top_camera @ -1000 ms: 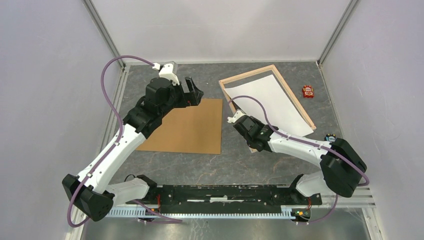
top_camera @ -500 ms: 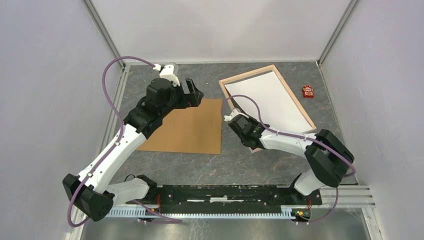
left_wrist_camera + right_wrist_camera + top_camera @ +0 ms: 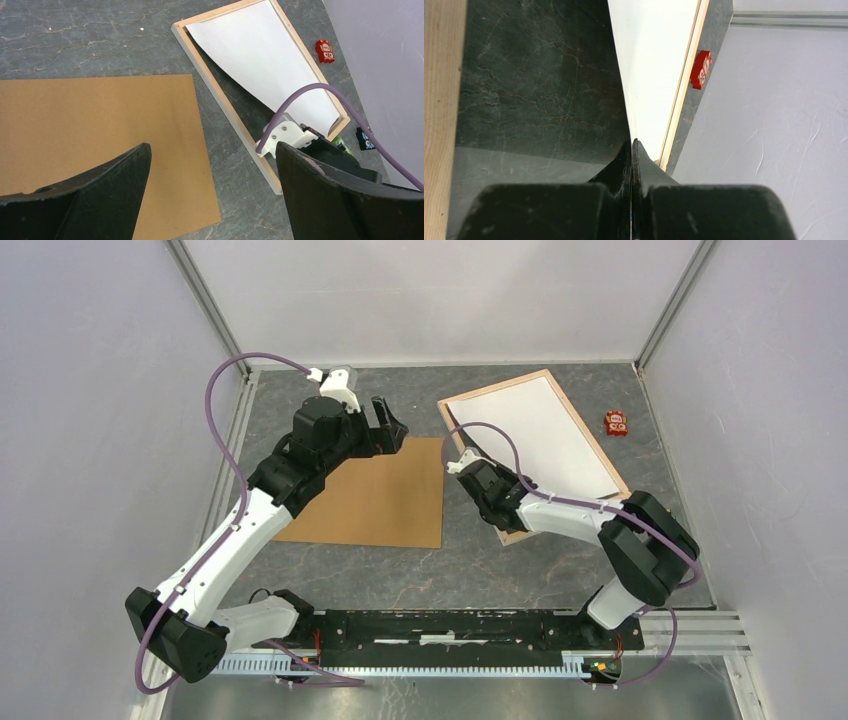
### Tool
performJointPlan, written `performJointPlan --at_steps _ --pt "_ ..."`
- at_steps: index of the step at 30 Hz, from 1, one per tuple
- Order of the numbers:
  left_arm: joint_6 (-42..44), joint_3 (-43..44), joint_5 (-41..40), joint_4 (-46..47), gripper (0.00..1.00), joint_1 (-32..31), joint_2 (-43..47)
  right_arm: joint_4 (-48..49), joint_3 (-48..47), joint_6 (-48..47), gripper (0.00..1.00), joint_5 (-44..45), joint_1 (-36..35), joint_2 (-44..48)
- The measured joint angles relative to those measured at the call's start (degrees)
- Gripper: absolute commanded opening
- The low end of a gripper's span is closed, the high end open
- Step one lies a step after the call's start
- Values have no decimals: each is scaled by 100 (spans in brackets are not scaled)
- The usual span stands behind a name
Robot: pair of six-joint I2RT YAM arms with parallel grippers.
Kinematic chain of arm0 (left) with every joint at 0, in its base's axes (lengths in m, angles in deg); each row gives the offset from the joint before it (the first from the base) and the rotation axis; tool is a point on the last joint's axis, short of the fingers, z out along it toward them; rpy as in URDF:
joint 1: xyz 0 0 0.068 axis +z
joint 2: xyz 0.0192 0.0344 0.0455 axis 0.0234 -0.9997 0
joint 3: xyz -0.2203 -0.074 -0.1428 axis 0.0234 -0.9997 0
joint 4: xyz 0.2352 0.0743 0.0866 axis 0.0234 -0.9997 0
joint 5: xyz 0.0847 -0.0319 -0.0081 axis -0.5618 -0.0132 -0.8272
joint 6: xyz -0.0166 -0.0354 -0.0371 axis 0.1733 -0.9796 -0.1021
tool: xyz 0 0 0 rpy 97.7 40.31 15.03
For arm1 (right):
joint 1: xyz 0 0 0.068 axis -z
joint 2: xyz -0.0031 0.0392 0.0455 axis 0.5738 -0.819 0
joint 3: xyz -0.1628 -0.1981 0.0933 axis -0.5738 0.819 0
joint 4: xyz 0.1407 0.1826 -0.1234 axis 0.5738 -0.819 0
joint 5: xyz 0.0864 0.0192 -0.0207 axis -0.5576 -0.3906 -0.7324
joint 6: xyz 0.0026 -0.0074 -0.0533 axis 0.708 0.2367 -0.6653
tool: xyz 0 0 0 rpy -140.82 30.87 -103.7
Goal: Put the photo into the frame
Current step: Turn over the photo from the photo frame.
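The frame [image 3: 588, 432] of pale wood lies at the back right of the table. The white photo [image 3: 545, 435] rests inside it, its right side down against the right rail and its left edge raised off the table. My right gripper [image 3: 631, 142] is shut on the photo's [image 3: 649, 60] near left edge, just inside the frame's left rail [image 3: 441, 100]. In the left wrist view the same frame [image 3: 218, 95] and photo [image 3: 260, 55] show beyond my left gripper [image 3: 212, 146]. That gripper hangs open and holds nothing, above the back right part of the brown board.
A brown backing board [image 3: 370, 495] lies flat left of the frame. A red toy [image 3: 616, 423] sits by the right wall. A small dark toy [image 3: 366, 139] lies near the frame's near right corner. Grey walls close in the table on three sides.
My right arm has swung left and toward the back, dragging the photo further into the frame; its near corner no longer overhangs the rail. The left arm has not moved.
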Motion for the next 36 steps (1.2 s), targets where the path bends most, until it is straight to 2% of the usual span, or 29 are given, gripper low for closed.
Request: performJointPlan --at_steps 4,7,11,15,16,21,25,29,32,34,36 --pt "0 0 63 0 100 0 -2 44 -31 -107 1 -22 0 -192" --pt "0 -2 81 0 100 0 -2 44 -131 -151 11 -20 0 -354" --pt "0 -2 83 0 100 0 -2 39 -308 -188 33 -24 0 -466" --pt "0 -4 83 0 100 -7 -2 -195 -527 -107 73 -57 0 -472" --pt "0 -4 83 2 100 -11 -2 -350 -605 -33 79 -94 -2 -472" --pt "2 -7 81 0 100 -11 -2 -1228 -761 494 98 -804 -20 -129" --pt "2 -7 79 2 100 -11 -13 -1670 -748 1054 98 -2039 -33 870" --pt "2 -7 76 0 100 -11 -74 -1379 -619 1954 98 -3324 -44 2015" --pt "2 -9 72 -2 100 -11 -149 -509 -74 2820 98 -4301 -44 2603" --pt "0 -24 48 -4 100 -11 -195 562 656 3611 97 -4981 -24 2796" --pt "-2 -55 -26 -4 100 -11 -229 1690 1438 4441 92 -5558 0 2741"
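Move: The right hand, shut on the near-left part of the white-backed photo, is already inside the frame, whose middle lies about 6 cm ahead, 1 cm left and 2 cm below. The red toy stands some 13 cm ahead and 17 cm right, the green toy 9 cm back and 15 cm right; the cardboard's middle is 36 cm left and 2 cm back. From the left hand the frame's middle is about 5 cm ahead, 30 cm right, 21 cm below. Down about 1 cm and slightly forward-left, the right hand lowers the photo's held edge into the frame and opens its fingers wide to let go. It then sweeps left and back, some 15 cm left overall, out over the frame's left side towards the cardboard's near right corner, rising before dipping again, with the wrist rolling about 80 degrees, left side up. The open left hand sinks 2 cm late on. ##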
